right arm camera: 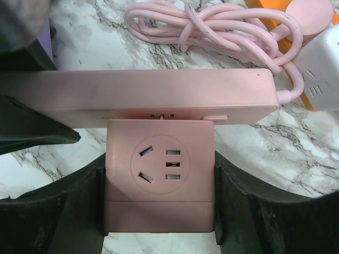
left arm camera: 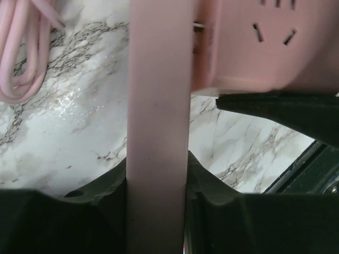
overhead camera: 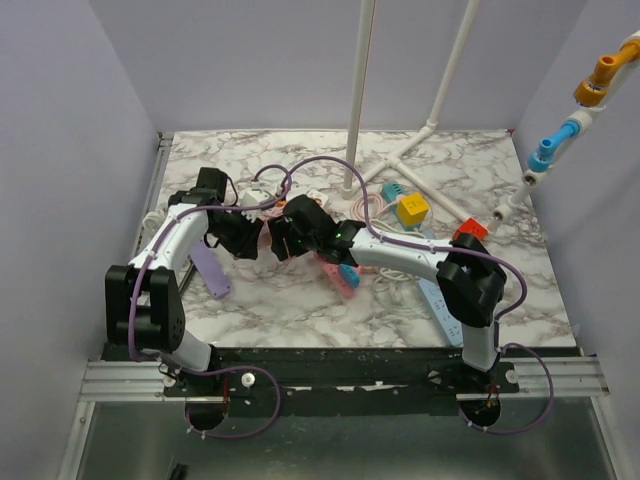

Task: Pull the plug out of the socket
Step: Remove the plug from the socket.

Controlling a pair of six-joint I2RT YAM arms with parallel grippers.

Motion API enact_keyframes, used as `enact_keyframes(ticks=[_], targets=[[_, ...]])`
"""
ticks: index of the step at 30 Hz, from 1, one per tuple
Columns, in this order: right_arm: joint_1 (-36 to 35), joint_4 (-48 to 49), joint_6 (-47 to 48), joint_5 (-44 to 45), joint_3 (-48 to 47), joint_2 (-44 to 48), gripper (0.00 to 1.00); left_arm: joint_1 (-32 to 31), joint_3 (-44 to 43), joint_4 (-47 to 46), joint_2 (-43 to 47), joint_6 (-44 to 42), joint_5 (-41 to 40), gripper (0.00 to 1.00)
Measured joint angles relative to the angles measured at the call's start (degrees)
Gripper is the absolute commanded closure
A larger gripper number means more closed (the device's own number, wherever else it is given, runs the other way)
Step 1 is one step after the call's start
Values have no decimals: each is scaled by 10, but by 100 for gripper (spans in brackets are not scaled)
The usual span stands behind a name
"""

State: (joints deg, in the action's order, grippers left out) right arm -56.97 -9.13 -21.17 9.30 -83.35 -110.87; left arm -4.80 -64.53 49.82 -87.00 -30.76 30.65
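The plug is a pink cube adapter, and my right gripper is shut on it, one black finger pressed on each side. It sits against the long pink socket strip, with a thin gap and metal prongs showing between them. In the left wrist view the socket strip runs upright between my left gripper's fingers, which press on both its sides. The plug shows at the upper right there. From above, the left gripper and right gripper meet at mid-table, hiding both things.
The strip's coiled pink cord lies behind it, beside a white power strip. A purple strip, a pink strip, a blue strip, a yellow cube and a red cube lie around. White pipe stand behind.
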Motion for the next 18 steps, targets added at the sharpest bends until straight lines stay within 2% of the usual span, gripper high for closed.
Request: enact_keyframes(ticks=[5, 11, 18], targets=[[1, 2, 0, -2, 3, 3, 68, -3, -9, 9, -3, 5, -6, 100], [3, 27, -7, -5, 62, 41, 68, -18, -16, 22, -10, 24, -9, 100], [-13, -8, -30, -11, 108, 120, 68, -13, -20, -18, -39, 47, -109, 100]])
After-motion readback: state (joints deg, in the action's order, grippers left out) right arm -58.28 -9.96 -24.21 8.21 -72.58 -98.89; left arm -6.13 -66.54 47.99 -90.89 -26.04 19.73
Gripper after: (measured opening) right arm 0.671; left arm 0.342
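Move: The right gripper already grips the pink plug, seated in the pink socket strip, whose middle lies about 3 cm ahead and 5 cm left of that gripper, roughly level. Around the right gripper, the triangular socket lies 13 cm to the right and 1 cm ahead, and the pink cable coil some 16 cm ahead and 2 cm left, both about 10 cm lower. From the left gripper, clamped on the strip, the plug is about 10 cm right and 1 cm ahead. Keep the left gripper clamped on the socket strip as a near-still anchor while the right, fingers shut on the plug, draws it back and to the right, about 5 cm, rising a little at the end. As the plug comes free, let the left gripper swing some 3 cm left, forward and down, rolling about 10 degrees with its left side up. ##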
